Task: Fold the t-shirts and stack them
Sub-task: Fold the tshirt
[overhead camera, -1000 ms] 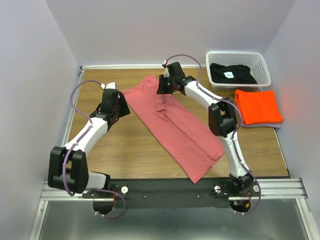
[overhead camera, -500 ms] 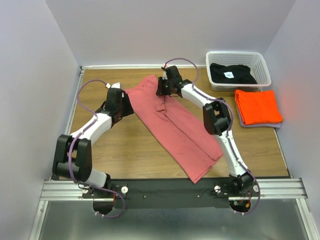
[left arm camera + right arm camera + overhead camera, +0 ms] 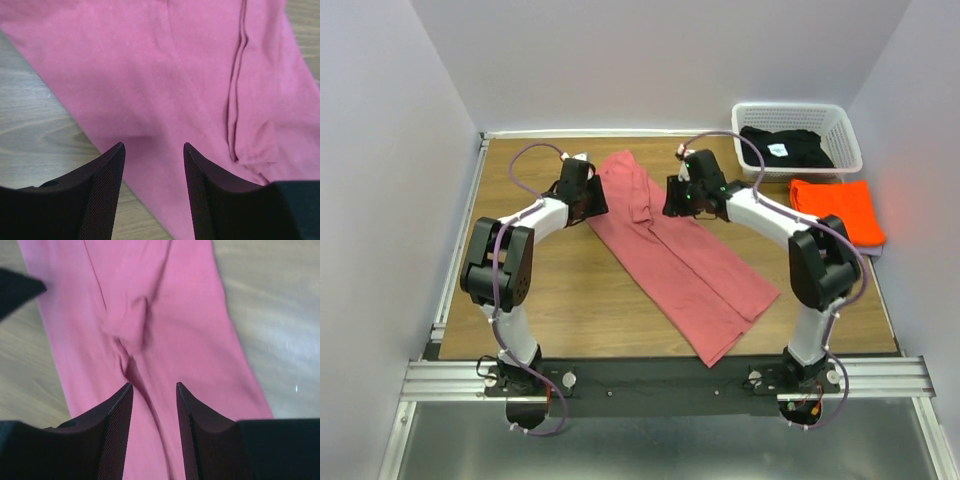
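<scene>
The dusty pink-red t-shirt (image 3: 690, 270) lies as a long strip running diagonally from far left to near right across the wooden table. My left gripper (image 3: 594, 200) hovers open over the strip's left edge (image 3: 150, 75) with nothing between its fingers. My right gripper (image 3: 672, 198) is open above the strip's right side near a small bunched fold (image 3: 131, 325), also holding nothing. At the right, the bright orange t-shirt (image 3: 835, 212) lies folded. The black t-shirt (image 3: 780, 148) with a white label sits in the basket.
A white lattice basket (image 3: 798, 106) stands at the far right corner. A grey layer (image 3: 832, 250) shows under the orange shirt. Walls close in on the left, back and right. Bare wood (image 3: 550, 290) lies left of the strip.
My left arm has swung far and right, up to the strip's left edge. My right gripper has moved right and nearer, off the strip's far end, and its jaws have widened.
</scene>
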Controlling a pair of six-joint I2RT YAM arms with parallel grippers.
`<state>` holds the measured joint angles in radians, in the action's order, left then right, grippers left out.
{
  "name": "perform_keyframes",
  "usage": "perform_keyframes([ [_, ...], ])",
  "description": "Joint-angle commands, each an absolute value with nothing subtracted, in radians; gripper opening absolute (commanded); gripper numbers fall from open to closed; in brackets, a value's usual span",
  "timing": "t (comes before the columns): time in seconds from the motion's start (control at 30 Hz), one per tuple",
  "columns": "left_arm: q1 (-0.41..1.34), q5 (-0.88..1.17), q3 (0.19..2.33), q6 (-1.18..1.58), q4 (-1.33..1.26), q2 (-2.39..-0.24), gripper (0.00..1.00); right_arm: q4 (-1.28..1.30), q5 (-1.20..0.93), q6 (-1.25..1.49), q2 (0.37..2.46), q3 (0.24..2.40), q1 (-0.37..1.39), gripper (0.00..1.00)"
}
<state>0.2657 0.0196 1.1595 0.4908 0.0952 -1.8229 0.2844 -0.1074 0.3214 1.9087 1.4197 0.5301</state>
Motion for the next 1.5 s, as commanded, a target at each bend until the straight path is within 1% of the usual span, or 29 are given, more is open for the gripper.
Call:
perform_keyframes([
  [0.0, 0.279, 0.037, 1.201, 0.491, 0.107, -1.864, 0.58, 0.316, -0.06, 0.37, 1.774, 1.149, 0.529, 0.48],
  [0.1, 0.284, 0.028, 1.212, 0.488, 0.113, -1.887, 0.58, 0.354, -0.075, 0.414, 1.669, 1.013, 0.528, 0.5],
  [0.3, 0.284, 0.024, 1.249, 0.479, 0.136, -1.951, 0.58, 0.451, -0.087, 0.451, 1.553, 0.87, 0.531, 0.52],
  [0.43, 0.29, 0.025, 1.316, 0.465, 0.173, -1.999, 0.58, 0.511, -0.133, 0.454, 1.539, 0.838, 0.546, 0.53],
  [0.53, 0.296, 0.041, 1.409, 0.456, 0.219, -2.074, 0.58, 0.526, -0.214, 0.465, 1.552, 0.798, 0.616, 0.52],
  [0.6, 0.302, 0.048, 1.454, 0.453, 0.256, -2.104, 0.58, 0.525, -0.236, 0.474, 1.568, 0.798, 0.667, 0.52],
  [0.63, 0.305, 0.051, 1.477, 0.449, 0.267, -2.118, 0.58, 0.525, -0.247, 0.476, 1.58, 0.805, 0.719, 0.52],
  [0.83, 0.357, 0.063, 1.69, 0.425, 0.36, -2.242, 0.58, 0.511, -0.446, 0.44, 1.701, 0.897, 0.85, 0.52],
  [1.03, 0.439, 0.081, 1.759, 0.39, 0.379, -2.283, 0.58, 0.495, -0.463, 0.442, 1.759, 0.998, 0.9, 0.52],
  [1.1, 0.443, 0.084, 1.766, 0.391, 0.359, -2.267, 0.58, 0.497, -0.439, 0.445, 1.749, 1.026, 0.902, 0.52],
  [1.23, 0.442, 0.039, 1.744, 0.391, 0.295, -2.159, 0.58, 0.518, -0.302, 0.44, 1.687, 1.112, 0.885, 0.52],
  [1.4, 0.402, -0.067, 1.718, 0.414, 0.281, -1.979, 0.58, 0.563, -0.19, 0.422, 1.644, 1.233, 0.72, 0.51],
  [1.47, 0.374, -0.112, 1.651, 0.439, 0.269, -1.881, 0.58, 0.566, -0.138, 0.413, 1.654, 1.27, 0.64, 0.5],
])
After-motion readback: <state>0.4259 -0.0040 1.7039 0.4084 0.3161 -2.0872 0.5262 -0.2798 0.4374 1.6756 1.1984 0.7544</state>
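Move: The upper part of the t-shirt lies about 4 cm ahead of my left hand, 8 cm to its right and 3 cm below. The t-shirt's lower half slants away behind my right hand, its middle roughly 22 cm back, 11 cm to that hand's right and 8 cm down. A raised sleeve fold lies between the hands, about 8 cm left of my right hand, 1 cm back and 7 cm below. I draw my right hand back and right, sinking about 8 cm onto the t-shirt's lower half, then sweep it back and left by some 12 cm each while tipping the fingers farther down. Meanwhile my left hand lowers 3 cm, presses on the upper part and slides it forward, then right about 11 cm. Finally both hands lift, my right swinging forward; the fingers stay part open. ##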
